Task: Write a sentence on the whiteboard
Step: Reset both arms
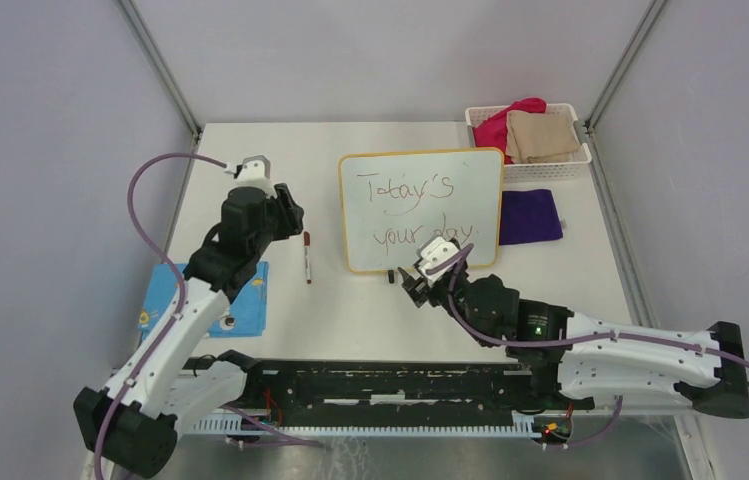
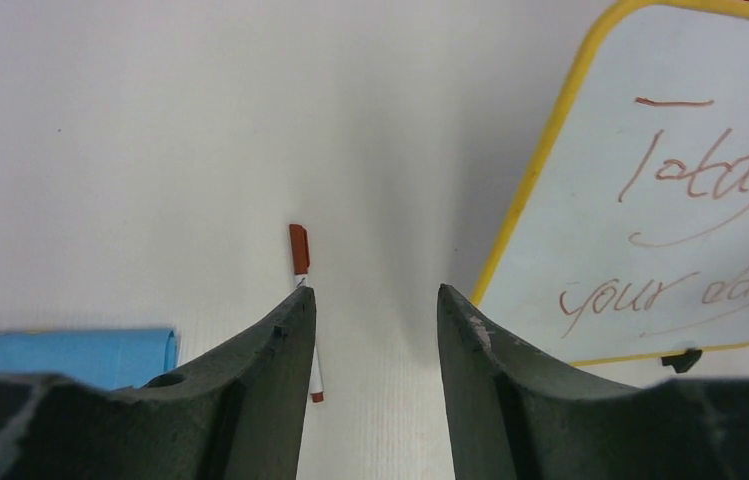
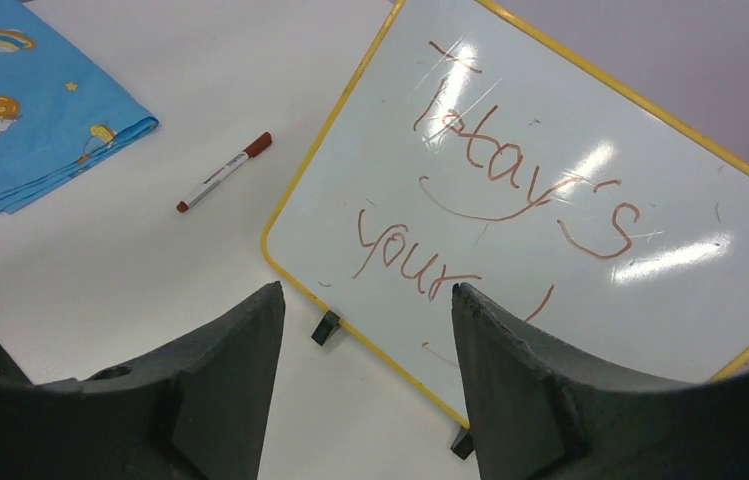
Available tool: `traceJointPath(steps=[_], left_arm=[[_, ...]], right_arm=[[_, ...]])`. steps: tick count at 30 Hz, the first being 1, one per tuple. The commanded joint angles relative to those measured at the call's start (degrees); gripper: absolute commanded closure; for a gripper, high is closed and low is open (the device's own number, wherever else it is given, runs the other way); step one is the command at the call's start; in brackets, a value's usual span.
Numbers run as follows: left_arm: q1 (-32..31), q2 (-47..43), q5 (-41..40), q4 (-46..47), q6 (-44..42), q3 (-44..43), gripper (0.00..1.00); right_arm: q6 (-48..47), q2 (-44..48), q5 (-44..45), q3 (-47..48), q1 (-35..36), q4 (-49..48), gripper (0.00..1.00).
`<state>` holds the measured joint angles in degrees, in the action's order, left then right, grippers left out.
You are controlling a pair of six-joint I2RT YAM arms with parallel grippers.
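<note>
The whiteboard (image 1: 420, 210) with its yellow frame stands at mid table on two black feet. On it the sentence (image 1: 412, 192) reads "Today's your day" in two reddish-brown lines, also seen in the right wrist view (image 3: 510, 170). A marker (image 1: 307, 257) with a red-brown cap lies flat on the table, left of the board. My left gripper (image 1: 288, 212) hovers over it, open, with only bare table between the fingers (image 2: 285, 330); the marker (image 2: 299, 250) shows past the left fingertip. My right gripper (image 1: 412, 282) is open above the board's lower left edge (image 3: 350, 330), holding nothing.
A blue printed cloth (image 1: 212, 298) lies at the front left, under the left arm. At the back right a white basket (image 1: 547, 172) holds pink and beige cloths. A purple cloth (image 1: 530, 217) lies right of the board.
</note>
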<state>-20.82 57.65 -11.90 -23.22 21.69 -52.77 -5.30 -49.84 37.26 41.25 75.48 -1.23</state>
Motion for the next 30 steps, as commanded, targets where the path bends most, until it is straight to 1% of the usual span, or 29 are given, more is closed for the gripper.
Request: traceJointPath(steps=[1, 3, 5, 6, 7, 11, 14, 16, 18, 19, 21, 23, 26, 30], left_arm=[[-1.4, -8.3, -1.0, 9.4, -3.3, 6.0, 0.45], [-1.7, -11.1, -0.5, 10.8, -3.3, 7.6, 0.44], [-1.9, -12.7, -1.2, 11.3, -3.0, 7.7, 0.44], [-2.0, -13.2, -1.7, 11.3, -2.8, 7.7, 0.43], [-2.1, -13.2, -2.1, 11.0, -2.3, 7.7, 0.43], [-2.9, -12.9, -2.8, 9.3, -1.0, 6.5, 0.42], [-3.6, -13.9, -2.1, 9.7, -1.7, 6.6, 0.40], [-4.7, -14.8, -3.2, 10.7, -2.5, 7.4, 0.36], [-7.8, -16.1, -6.1, 12.7, -3.0, 8.5, 0.32], [-9.4, -17.0, -8.1, 14.1, -3.4, 9.4, 0.29], [-11.6, -18.9, -11.4, 16.6, -4.2, 11.4, 0.23], [-12.3, -20.3, -13.1, 17.9, -4.8, 12.5, 0.20], [-12.3, -19.9, -16.6, 17.1, -4.8, 11.9, 0.18], [-12.2, -16.3, -17.1, 13.4, -6.1, 7.7, 0.18]], right_arm=[[0.3, -5.2, 6.3, 5.6, -0.1, -3.2, 0.31], [0.4, -7.4, 8.3, 6.3, -0.1, -4.9, 0.28], [0.6, -8.9, 9.7, 6.3, -0.1, -7.5, 0.21], [0.3, -10.0, 10.2, 6.5, -0.1, -8.8, 0.10], [-0.2, -11.1, 10.8, 7.4, -0.2, -8.9, 0.02], [-0.8, -17.5, 17.6, 13.7, -1.1, -5.6, 0.02], [1.7, -19.7, 19.5, 14.5, -4.4, -6.2, 0.02], [5.1, -19.6, 17.0, 13.4, -8.5, -7.0, 0.02], [9.1, -19.2, 12.8, 12.7, -13.0, -6.9, 0.02], [11.1, -19.0, 10.1, 12.8, -15.0, -6.1, 0.02], [15.7, -18.8, 7.6, 13.1, -19.6, -3.3, 0.02], [19.2, -17.5, 6.9, 12.5, -23.3, -1.4, 0.02], [22.0, -13.4, 7.7, 9.9, -28.0, 0.2, 0.02], [22.7, -6.1, 12.6, 8.0, -33.7, 6.0, 0.02]])
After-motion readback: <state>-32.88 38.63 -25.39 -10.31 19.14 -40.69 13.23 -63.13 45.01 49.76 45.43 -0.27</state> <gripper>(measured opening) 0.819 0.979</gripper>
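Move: The whiteboard is propped up with its middle about 21 cm ahead of the right hand, 5 cm to its right and 18 cm below; the purple cloth lies some 24 cm ahead and 37 cm right, the marker 12 cm ahead and 25 cm left. That marker is practically straight under the left hand, about 21 cm down and 1 cm back, with the whiteboard's middle 8 cm ahead and 30 cm right, and the blue cloth 13 cm back and 24 cm left. Over the whiteboard comes the empty right hand: first a few centimetres forward-left, then forward and right, ending about 14 cm farther out and 10 cm to the right, nearly level, while it swings some 40 degrees clockwise to face forward and opens fully. The empty left hand rises away from the marker and draws back, tipping its fingers up and opening wider. ##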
